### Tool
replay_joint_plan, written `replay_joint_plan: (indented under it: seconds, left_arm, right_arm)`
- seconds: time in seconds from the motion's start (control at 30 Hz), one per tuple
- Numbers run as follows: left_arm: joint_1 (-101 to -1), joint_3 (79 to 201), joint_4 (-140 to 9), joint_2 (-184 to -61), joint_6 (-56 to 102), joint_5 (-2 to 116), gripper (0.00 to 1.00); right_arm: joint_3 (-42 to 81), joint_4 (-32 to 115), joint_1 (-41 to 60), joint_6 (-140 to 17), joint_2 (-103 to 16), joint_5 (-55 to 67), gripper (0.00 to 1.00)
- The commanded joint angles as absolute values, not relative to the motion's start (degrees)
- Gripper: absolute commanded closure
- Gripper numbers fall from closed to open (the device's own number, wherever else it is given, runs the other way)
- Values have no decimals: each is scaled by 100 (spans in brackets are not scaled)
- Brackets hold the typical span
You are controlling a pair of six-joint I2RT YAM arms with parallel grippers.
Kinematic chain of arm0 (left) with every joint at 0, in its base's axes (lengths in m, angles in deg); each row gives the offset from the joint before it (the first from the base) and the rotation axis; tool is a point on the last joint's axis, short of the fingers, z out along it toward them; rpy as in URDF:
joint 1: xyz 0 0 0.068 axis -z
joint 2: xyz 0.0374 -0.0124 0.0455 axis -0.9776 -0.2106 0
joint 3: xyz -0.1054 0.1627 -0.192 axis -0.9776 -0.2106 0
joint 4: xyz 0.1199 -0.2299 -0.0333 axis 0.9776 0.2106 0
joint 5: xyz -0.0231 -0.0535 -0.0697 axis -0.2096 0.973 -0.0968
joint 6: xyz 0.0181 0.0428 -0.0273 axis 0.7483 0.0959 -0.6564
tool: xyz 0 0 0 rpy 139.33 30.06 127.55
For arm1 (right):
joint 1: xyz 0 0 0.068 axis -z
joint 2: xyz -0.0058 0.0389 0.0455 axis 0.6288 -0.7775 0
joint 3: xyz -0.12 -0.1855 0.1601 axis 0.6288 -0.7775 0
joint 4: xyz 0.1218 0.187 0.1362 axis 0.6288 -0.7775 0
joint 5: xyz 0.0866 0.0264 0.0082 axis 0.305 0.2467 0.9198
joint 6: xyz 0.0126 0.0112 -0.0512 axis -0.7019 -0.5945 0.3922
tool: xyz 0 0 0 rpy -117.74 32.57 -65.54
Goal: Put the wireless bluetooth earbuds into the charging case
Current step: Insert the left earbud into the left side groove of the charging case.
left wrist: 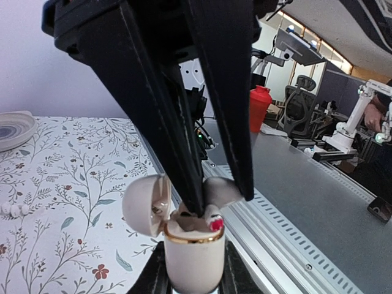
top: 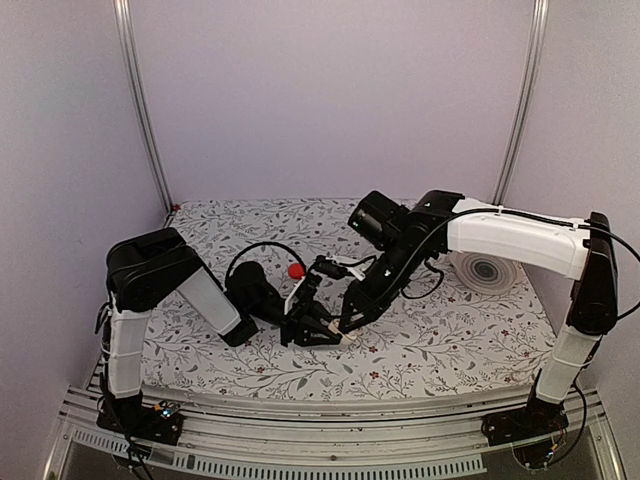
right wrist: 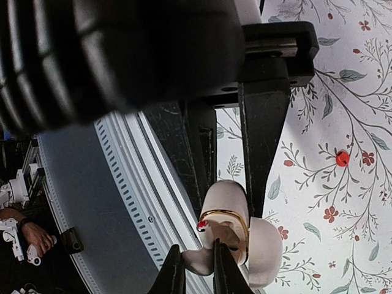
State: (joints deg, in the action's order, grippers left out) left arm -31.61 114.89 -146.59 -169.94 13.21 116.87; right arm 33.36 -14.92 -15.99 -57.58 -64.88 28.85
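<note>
The charging case, cream-white with a gold rim, stands upright between the fingers of my left gripper, which is shut on its body. Its lid hangs open to the left. From above, my right gripper is shut on a cream earbud, whose red tip touches the case's rim. In the right wrist view the earbud sits between the right gripper fingers, against the case. In the top view both grippers meet over the case near the table's front.
A white dish with dark rings sits at the back right. A red round object lies behind the left arm. Small white pieces and a tiny red piece lie on the floral cloth. The metal table edge is close by.
</note>
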Motion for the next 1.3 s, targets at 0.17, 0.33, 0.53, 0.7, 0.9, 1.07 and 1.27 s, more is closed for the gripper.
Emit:
replay_joint_plan:
  seconds: [0.17,0.33,0.53,0.7,0.9,1.07,1.27]
  left_arm:
    - [-3117,11428,-15283,-16899,1417,11601,100]
    - [-3111,11310,-15219,-16798,1530,11568,100]
    - [-3105,11308,-15160,-16820,1572,11426,100]
    - [-3090,11334,-15302,-16837,1539,11269,100]
    - [-3080,11317,-15601,-16902,1515,10933,100]
    - [-3080,11283,-15866,-16935,1473,10685,100]
    - [-3072,11241,-15997,-16921,1573,10387,100]
  right_arm:
    - [3208,-1438,-1639,-5814,-6555,2361,91]
    - [3188,-1452,-1552,-5855,-6500,2295,91]
    - [3245,-1453,-1560,-5869,-6542,2341,91]
    - [3296,-1470,-1557,-5916,-6573,2227,87]
    - [3339,-1389,-1557,-5981,-6556,2083,75]
    - [3411,-1267,-1561,-6260,-6544,1787,69]
    - [3343,-908,-1559,-6581,-6346,1603,64]
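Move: The charging case, already in the left fingers, has its middle about 1 cm ahead of the right hand, 1 cm to its left and 3 below; the right fingers hold the left earbud. The open lid stands roughly 4 cm ahead of the right hand and 1 cm lower, level sideways. The red piece lies on the table some 16 cm ahead and 9 left of the right hand, about 14 below. From the left hand, the case is about 1 cm above and the earbud some 4 above, 1 back and 1 right. Ease the right gripper forward and slightly down over the case mouth, carrying the earbud in, then spread its fingers to let the earbud go while still drifting forward, about 3 cm in all, turning slightly clockwise. Keep the case pinched in the left gripper; late on, carry it some 2 cm forward and swing it about 10 degrees counter-clockwise. ##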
